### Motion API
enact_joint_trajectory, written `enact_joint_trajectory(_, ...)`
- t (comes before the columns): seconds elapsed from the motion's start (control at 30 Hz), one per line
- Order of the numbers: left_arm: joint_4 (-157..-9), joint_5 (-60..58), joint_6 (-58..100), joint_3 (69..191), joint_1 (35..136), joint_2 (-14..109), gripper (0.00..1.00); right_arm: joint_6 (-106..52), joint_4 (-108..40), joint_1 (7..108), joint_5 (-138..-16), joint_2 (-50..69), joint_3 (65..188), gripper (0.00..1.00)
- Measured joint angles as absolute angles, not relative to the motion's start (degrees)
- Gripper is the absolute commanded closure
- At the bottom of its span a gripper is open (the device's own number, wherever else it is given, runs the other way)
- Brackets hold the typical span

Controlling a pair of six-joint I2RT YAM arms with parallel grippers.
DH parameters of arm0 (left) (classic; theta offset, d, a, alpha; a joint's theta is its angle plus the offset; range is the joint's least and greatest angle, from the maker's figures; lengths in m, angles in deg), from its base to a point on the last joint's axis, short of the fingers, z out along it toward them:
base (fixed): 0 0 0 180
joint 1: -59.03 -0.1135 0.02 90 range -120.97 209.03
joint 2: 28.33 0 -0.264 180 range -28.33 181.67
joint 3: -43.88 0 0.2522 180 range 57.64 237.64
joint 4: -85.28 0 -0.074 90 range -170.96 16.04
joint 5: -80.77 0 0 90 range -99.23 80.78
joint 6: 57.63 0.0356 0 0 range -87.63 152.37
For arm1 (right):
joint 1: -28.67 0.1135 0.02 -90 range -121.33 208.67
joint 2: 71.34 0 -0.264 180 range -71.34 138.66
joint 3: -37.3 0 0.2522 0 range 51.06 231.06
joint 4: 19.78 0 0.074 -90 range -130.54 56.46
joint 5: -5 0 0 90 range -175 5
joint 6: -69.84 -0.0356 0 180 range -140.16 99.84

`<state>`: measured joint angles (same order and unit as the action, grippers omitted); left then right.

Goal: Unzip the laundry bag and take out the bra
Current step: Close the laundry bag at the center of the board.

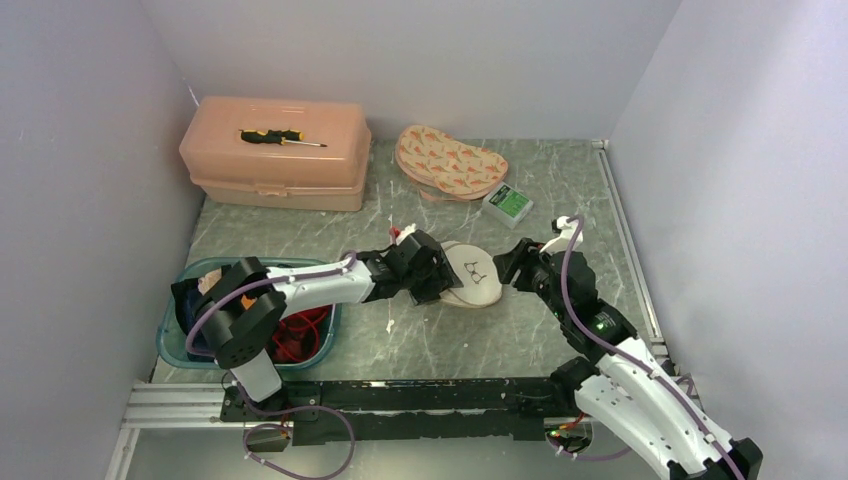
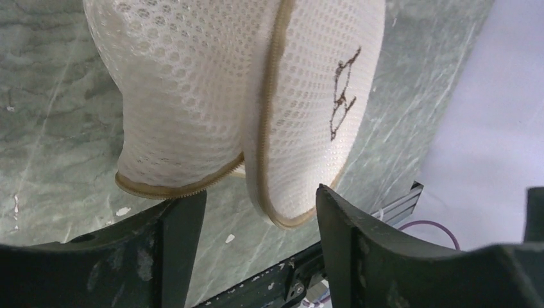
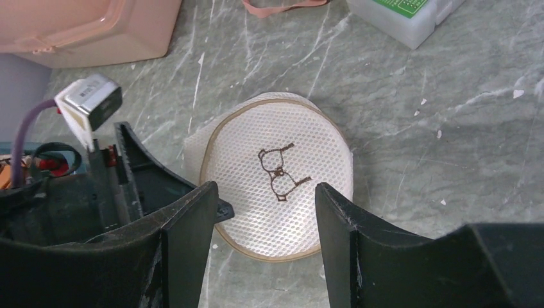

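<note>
The laundry bag [image 1: 476, 278] is a round white mesh pouch with a tan zipper and a small glasses drawing, lying on the table's middle. Its zipper [image 2: 264, 115] is parted, so the bag gapes into two halves. My left gripper [image 1: 438, 282] is at the bag's left edge, open [image 2: 256, 202], with the bag's rim just ahead of its fingertips and nothing clasped. Just right of the bag, my right gripper [image 1: 512, 267] also stands open [image 3: 263, 192], hovering above the bag [image 3: 282, 192]. A red thing with thin loops, apparently a cable [image 1: 300, 332], lies in the teal basin.
The teal basin [image 1: 172, 345] with dark cloth sits at the near left by the left arm's base. At the back left is a peach toolbox [image 1: 275, 165] with a screwdriver [image 1: 282, 138] on it. A patterned pouch [image 1: 450, 162] and a green-topped white box [image 1: 508, 203] lie behind the bag.
</note>
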<state>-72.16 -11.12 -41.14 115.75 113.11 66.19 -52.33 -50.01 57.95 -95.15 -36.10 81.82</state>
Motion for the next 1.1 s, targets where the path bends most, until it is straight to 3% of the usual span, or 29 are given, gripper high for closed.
enact_joint_trajectory(0.13, -72.62, -11.07, -42.02, 116.05, 112.98, 68.03, 0.47, -52.33, -50.12, 57.89, -95.18, -37.32, 81.82, 0.39)
enact_joint_trajectory(0.3, -73.89, -11.14, -42.21, 116.21, 112.22, 68.29, 0.72, -52.28, -50.20, 57.82, -95.20, -38.24, 81.82, 0.40)
enact_joint_trajectory(0.4, -74.77, -11.25, -41.56, 116.23, 111.76, 68.27, 0.80, -52.26, -50.18, 57.71, -95.37, -38.61, 81.82, 0.40)
enact_joint_trajectory(0.5, -74.92, -11.44, -40.75, 116.38, 111.71, 68.27, 0.97, -52.26, -50.16, 57.56, -95.39, -38.72, 81.82, 0.40)
enact_joint_trajectory(1.1, -77.52, -9.00, -31.83, 116.80, 111.67, 60.99, 0.97, -51.89, -49.31, 56.66, -95.31, -37.74, 81.58, 0.40)
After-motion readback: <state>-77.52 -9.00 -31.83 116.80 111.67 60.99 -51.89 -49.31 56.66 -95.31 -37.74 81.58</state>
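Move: The laundry bag's middle is about 3 cm ahead of my left hand, 5 cm to its right and 3 cm lower. The lid's zipper edge sits practically between my open fingertips, about 1 cm ahead and 1 cm down. The green-labelled box stands roughly 19 cm ahead and 12 cm to the right, the patterned pouch about 27 cm ahead and 1 cm to the right. From my idle right hand the bag lies some 4 cm ahead, 7 cm left and 12 cm below. I sink my left hand barely 1 cm, then ease it about 2 cm forward over the bag while closing the fingers, pinching the lid's zippered edge between the tips. Keeping that pinch, I lift, slowly then faster, to about 6 cm above where I began, and tip the fingers up some 15 degrees. ##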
